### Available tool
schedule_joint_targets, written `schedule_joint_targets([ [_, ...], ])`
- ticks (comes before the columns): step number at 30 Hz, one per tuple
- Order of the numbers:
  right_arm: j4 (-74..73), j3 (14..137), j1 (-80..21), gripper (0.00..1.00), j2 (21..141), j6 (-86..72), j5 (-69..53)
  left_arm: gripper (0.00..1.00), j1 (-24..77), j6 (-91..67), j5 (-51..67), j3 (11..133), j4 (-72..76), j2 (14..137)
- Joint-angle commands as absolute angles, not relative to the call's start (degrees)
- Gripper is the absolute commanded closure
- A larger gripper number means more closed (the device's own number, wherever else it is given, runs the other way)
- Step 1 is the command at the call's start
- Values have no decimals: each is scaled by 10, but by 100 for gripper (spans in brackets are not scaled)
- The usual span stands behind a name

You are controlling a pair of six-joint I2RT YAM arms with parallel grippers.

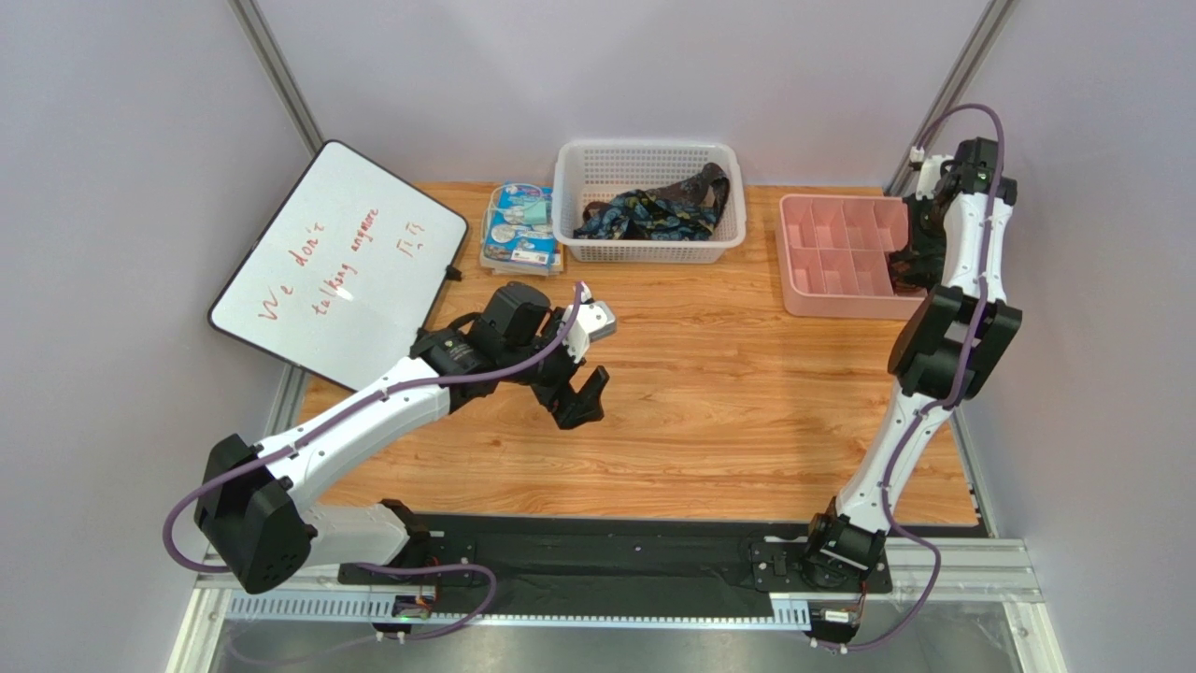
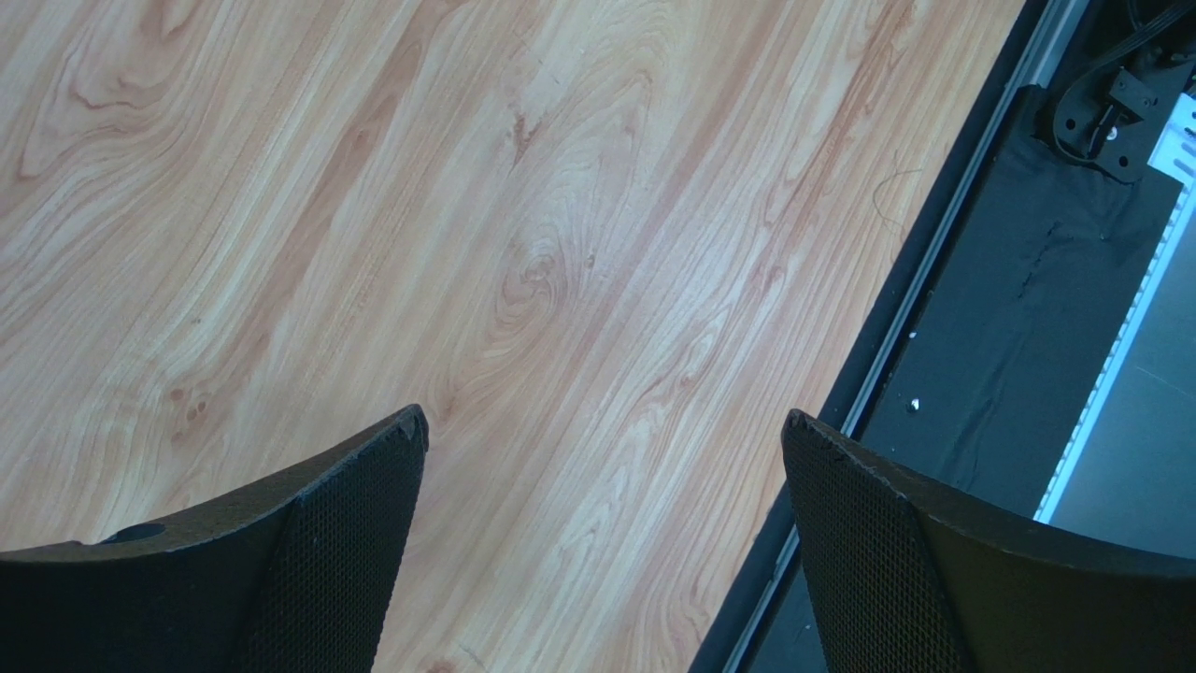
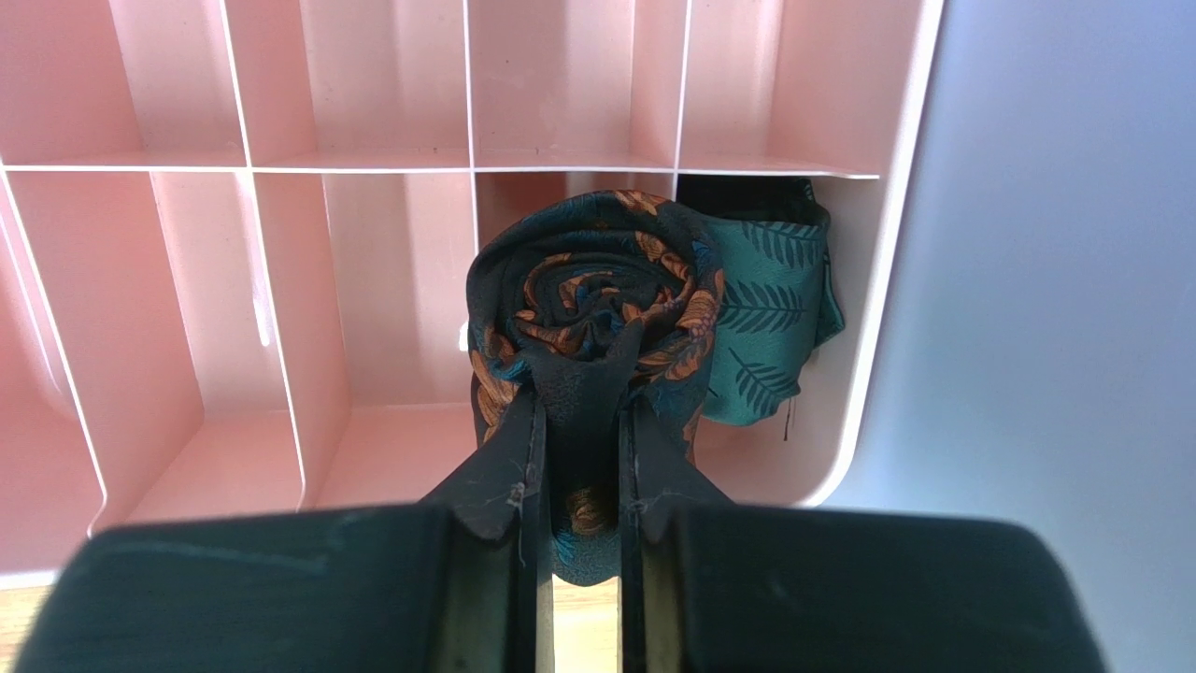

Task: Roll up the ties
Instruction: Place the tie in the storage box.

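Observation:
My right gripper is shut on a rolled tie, dark with orange-brown blotches, and holds it over the near right corner of the pink divided box. A teal leaf-patterned roll sits in the corner compartment beside it. In the top view the right gripper is at the box's right side. Unrolled ties lie heaped in the white basket. My left gripper is open and empty above bare wood, its fingers wide apart.
A blue-white printed packet lies left of the basket. A whiteboard with red writing leans at the back left. The table's front edge and black rail show in the left wrist view.

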State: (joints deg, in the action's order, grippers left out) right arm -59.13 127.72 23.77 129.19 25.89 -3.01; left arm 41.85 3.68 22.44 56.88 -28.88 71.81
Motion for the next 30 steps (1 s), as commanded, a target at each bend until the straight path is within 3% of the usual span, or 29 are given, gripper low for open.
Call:
schedule_joint_targets([
  [1,-567,1270,238,100,1302,273,-30,0,415,23,238,568,-275,711],
  [30,-571,1248,237,100,1376,220,-77,0,407,14,256,558,-277,708],
])
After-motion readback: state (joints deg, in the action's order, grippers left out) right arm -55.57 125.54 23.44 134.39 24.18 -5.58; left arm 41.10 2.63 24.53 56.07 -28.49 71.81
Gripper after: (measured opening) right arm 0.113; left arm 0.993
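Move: The right hand, gripping the rolled flowered tie, hangs above the pink storage box. The tie's slot, third from the left in the near row, has its middle about 3 cm ahead and 9 cm below, in line sideways. The green tie lies 7 cm to the right of that slot, level with it; an empty slot lies 7 cm to its left. From the left hand the slot is roughly 27 cm ahead, 48 cm right and 12 cm below. Still pinching the rolled flowered tie by its near edge, the right hand lowers it into the slot beside the green tie, slowly at first and quicker towards the end, about 5 cm down in all. On the way it eases roughly 1 cm forward and 1 cm left; the wrist barely tilts and the fingers keep their hold. ##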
